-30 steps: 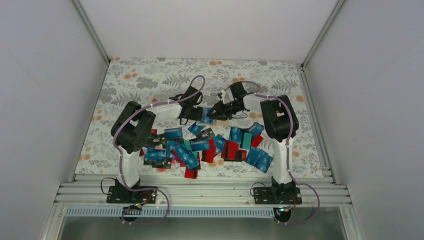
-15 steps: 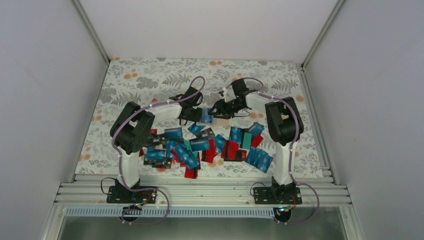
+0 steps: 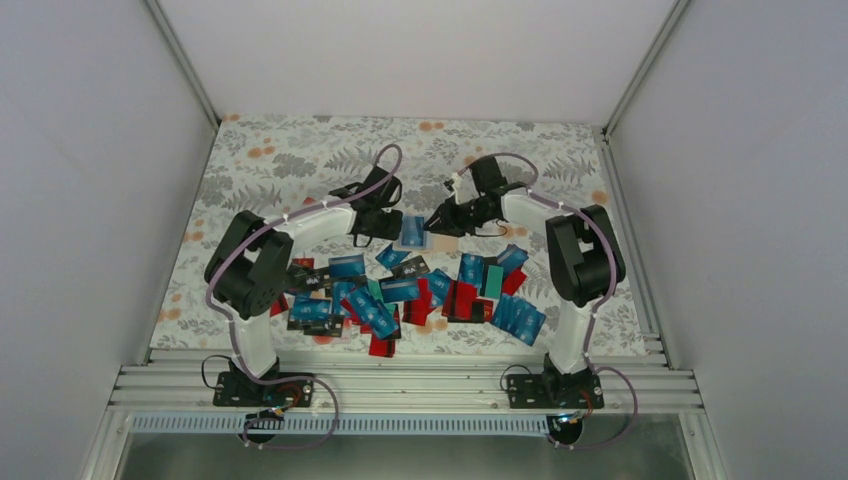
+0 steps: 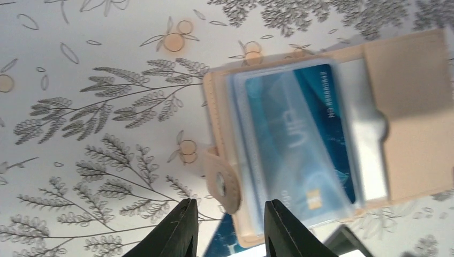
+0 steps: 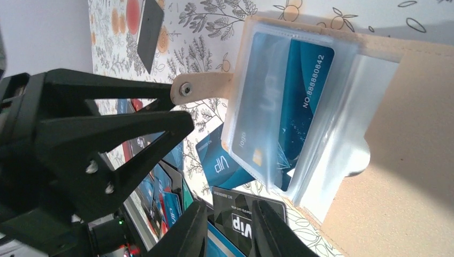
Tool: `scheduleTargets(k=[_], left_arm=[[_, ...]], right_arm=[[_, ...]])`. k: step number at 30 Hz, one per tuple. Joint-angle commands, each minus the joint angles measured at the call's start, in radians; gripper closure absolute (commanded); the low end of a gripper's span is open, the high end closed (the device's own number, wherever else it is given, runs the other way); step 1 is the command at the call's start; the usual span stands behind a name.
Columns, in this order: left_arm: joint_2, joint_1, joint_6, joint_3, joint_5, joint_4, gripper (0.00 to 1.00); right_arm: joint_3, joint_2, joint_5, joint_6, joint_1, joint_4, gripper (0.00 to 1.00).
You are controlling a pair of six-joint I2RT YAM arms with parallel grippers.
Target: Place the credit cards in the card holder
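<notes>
The beige card holder (image 3: 415, 234) lies open on the floral cloth between my two grippers. Its clear sleeves hold a blue card (image 4: 300, 134), also seen from the right wrist as the blue card (image 5: 300, 101). The left gripper (image 4: 231, 227) is open, and the holder's snap tab (image 4: 222, 182) sits just beyond its tips, untouched. My right gripper (image 5: 229, 230) hovers near the card holder (image 5: 407, 160), its jaws a narrow gap apart with nothing in them, over a black VIP card (image 5: 235, 214). Many credit cards (image 3: 420, 295) lie heaped nearer the arm bases.
White enclosure walls (image 3: 100, 200) stand on the left, right and back. An aluminium rail (image 3: 400, 375) runs along the near edge. A blue VIP card (image 5: 214, 160) lies beside the holder. The left gripper's body (image 5: 96, 144) fills the left of the right wrist view.
The left gripper's jaws have opened and it has drawn back slightly to the left. The right gripper has risen and narrowed. The holder stays put with the blue card inside.
</notes>
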Motion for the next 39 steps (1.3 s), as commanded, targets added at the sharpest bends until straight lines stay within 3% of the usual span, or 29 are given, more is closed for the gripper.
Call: scheduleTargets(k=[1,10,16,24,39], left_arm=[[-0.019,-0.009,-0.028,0.023,0.105,0.013,0.68],[0.078,-0.01,-0.059,0.079,0.168,0.032,0.66],[0.07,-0.014,-0.076,0.085,0.168,0.019,0.62],[-0.03,-0.101,-0.086,0.114,0.101,-0.053,0.39],[0.1,-0.097,-0.105,0.129,0.075,-0.022,0.31]], right_arm=[[-0.036,-0.029,0.027,0.013,0.01,0.078,0.8],[-0.018,0.038,0.034,0.026,0.01,0.146,0.95],[-0.012,0.087,0.029,0.045,0.011,0.184,0.96],[-0.016,0.099,0.064,0.046,0.01,0.177,0.96],[-0.024,0.124,0.036,0.061,0.012,0.208,0.96]])
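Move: The blue card in the holder's clear pocket lies about 4 cm right of the left hand, 1 cm ahead and 4 cm below; from the right hand it is some 3 cm left, 2 cm ahead and 6 cm down. The holder's bare leather half is about 7 cm right of that card. A loose blue card lies some 5 cm back and 2 cm left of the left hand, a loose black one 7 cm back and 3 cm right. Left hand opens, swinging about 6 cm right across the card; right hand shuts, sinking 4 cm towards it. ##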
